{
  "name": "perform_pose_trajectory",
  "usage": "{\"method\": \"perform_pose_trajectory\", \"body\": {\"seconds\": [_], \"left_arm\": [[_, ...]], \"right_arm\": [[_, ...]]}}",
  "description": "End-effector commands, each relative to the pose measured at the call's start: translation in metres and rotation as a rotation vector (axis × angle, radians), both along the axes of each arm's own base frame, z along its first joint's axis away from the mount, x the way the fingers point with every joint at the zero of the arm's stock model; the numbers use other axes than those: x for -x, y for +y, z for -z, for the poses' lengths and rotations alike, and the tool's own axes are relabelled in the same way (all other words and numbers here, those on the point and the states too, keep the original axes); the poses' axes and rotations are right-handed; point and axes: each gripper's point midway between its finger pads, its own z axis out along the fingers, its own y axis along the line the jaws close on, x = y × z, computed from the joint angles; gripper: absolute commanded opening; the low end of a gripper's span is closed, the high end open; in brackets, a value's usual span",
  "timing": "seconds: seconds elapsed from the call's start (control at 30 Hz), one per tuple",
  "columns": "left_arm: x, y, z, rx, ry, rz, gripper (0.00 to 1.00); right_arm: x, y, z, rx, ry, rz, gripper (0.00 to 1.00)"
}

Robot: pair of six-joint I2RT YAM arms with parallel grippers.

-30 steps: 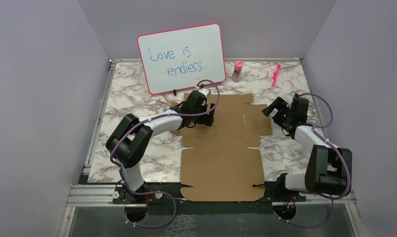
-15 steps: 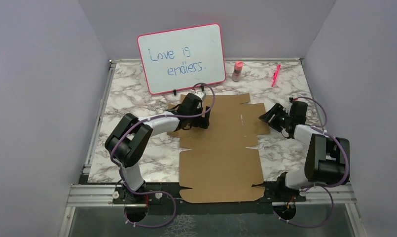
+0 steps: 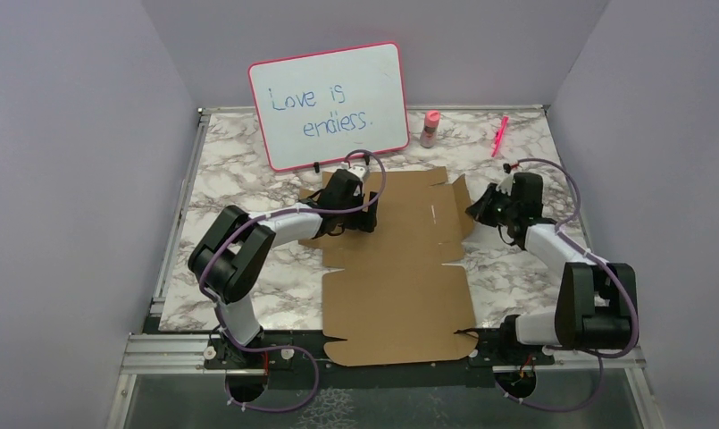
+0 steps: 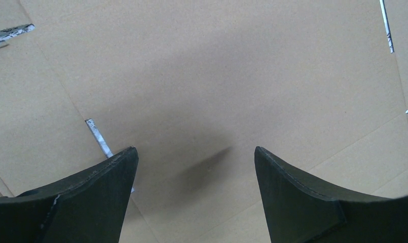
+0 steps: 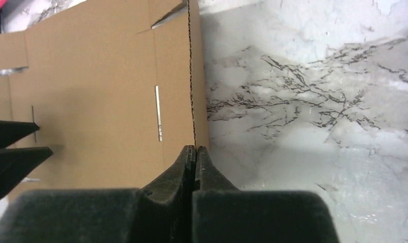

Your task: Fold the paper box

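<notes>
The paper box (image 3: 400, 268) is a flat brown die-cut cardboard sheet on the marble table, reaching from mid-table to the near edge. My left gripper (image 3: 360, 219) is open and low over the sheet's far-left part; in its wrist view the gripper (image 4: 194, 149) has only bare cardboard (image 4: 217, 76) between its fingers. My right gripper (image 3: 474, 210) is shut on the edge of the sheet's far-right flap (image 3: 458, 204), which tilts up off the table. In the right wrist view the gripper (image 5: 195, 148) pinches the thin cardboard edge, with the sheet (image 5: 100, 91) to its left.
A pink-framed whiteboard (image 3: 329, 105) stands at the back. A pink bottle (image 3: 430, 129) and a pink marker (image 3: 499, 135) lie at the back right. Bare marble (image 5: 303, 101) lies right of the sheet. Purple walls enclose the table on three sides.
My right gripper moved left to the sheet's right flap and shut on its edge; the flap has risen off the table. The left gripper stayed open and shifted slightly.
</notes>
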Motion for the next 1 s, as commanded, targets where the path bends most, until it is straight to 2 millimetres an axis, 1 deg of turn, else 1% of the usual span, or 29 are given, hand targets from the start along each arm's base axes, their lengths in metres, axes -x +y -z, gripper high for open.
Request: {"method": "perform_pose_trajectory", "body": {"seconds": [0.0,0.13,0.27,0.33,0.47,0.5,0.67,0.87,0.97], "left_arm": [[0.008,0.0,0.007,0.015,0.029,0.01,0.86],[0.008,0.0,0.01,0.015,0.036,0.012,0.86],[0.009,-0.001,0.012,0.017,0.04,0.012,0.86],[0.009,-0.001,0.012,0.018,0.042,0.011,0.86],[0.01,-0.002,0.016,0.02,0.053,0.015,0.86],[0.01,-0.003,0.017,0.022,0.055,0.017,0.86],[0.013,-0.004,0.023,0.03,0.069,0.021,0.86],[0.015,-0.006,0.025,0.043,0.073,0.026,0.86],[0.016,-0.007,0.024,0.06,0.07,0.03,0.86]], "right_arm": [[0.004,0.009,-0.014,0.128,-0.015,-0.037,0.01],[0.006,0.02,-0.019,0.236,-0.015,-0.066,0.01],[0.009,0.027,-0.023,0.34,-0.024,-0.073,0.01],[0.01,0.028,-0.028,0.402,-0.031,-0.066,0.01],[0.012,0.038,-0.039,0.532,-0.043,-0.071,0.01],[0.013,0.046,-0.041,0.566,-0.051,-0.082,0.01],[0.017,0.069,-0.049,0.722,-0.069,-0.099,0.01],[0.024,0.094,-0.045,0.913,-0.065,-0.105,0.01],[0.029,0.111,-0.04,0.985,-0.072,-0.116,0.01]]}}
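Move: The right gripper already has the side flap's outer edge pinched. The right slit, on the crease that flap folds about, lies roughly 8 cm to its left, 1 cm ahead and 5 cm below; the near notch is about 11 cm back and 5 cm left, the far notch some 9 cm ahead and 4 cm left. From the open left gripper the right slit lies about 14 cm right, 2 cm ahead and slightly below, the left slit 7 cm left and 2 cm ahead. Keep the right fingers shut on the flap's edge and swing it left in an arc, about 11 cm across and 5 cm up, towards and over the crease with the right slit. Roll the wrist nearly 50 degrees as you go, left side sinking, so the grip turns with the flap. Hold the left gripper open and almost still, low over the middle panel. ##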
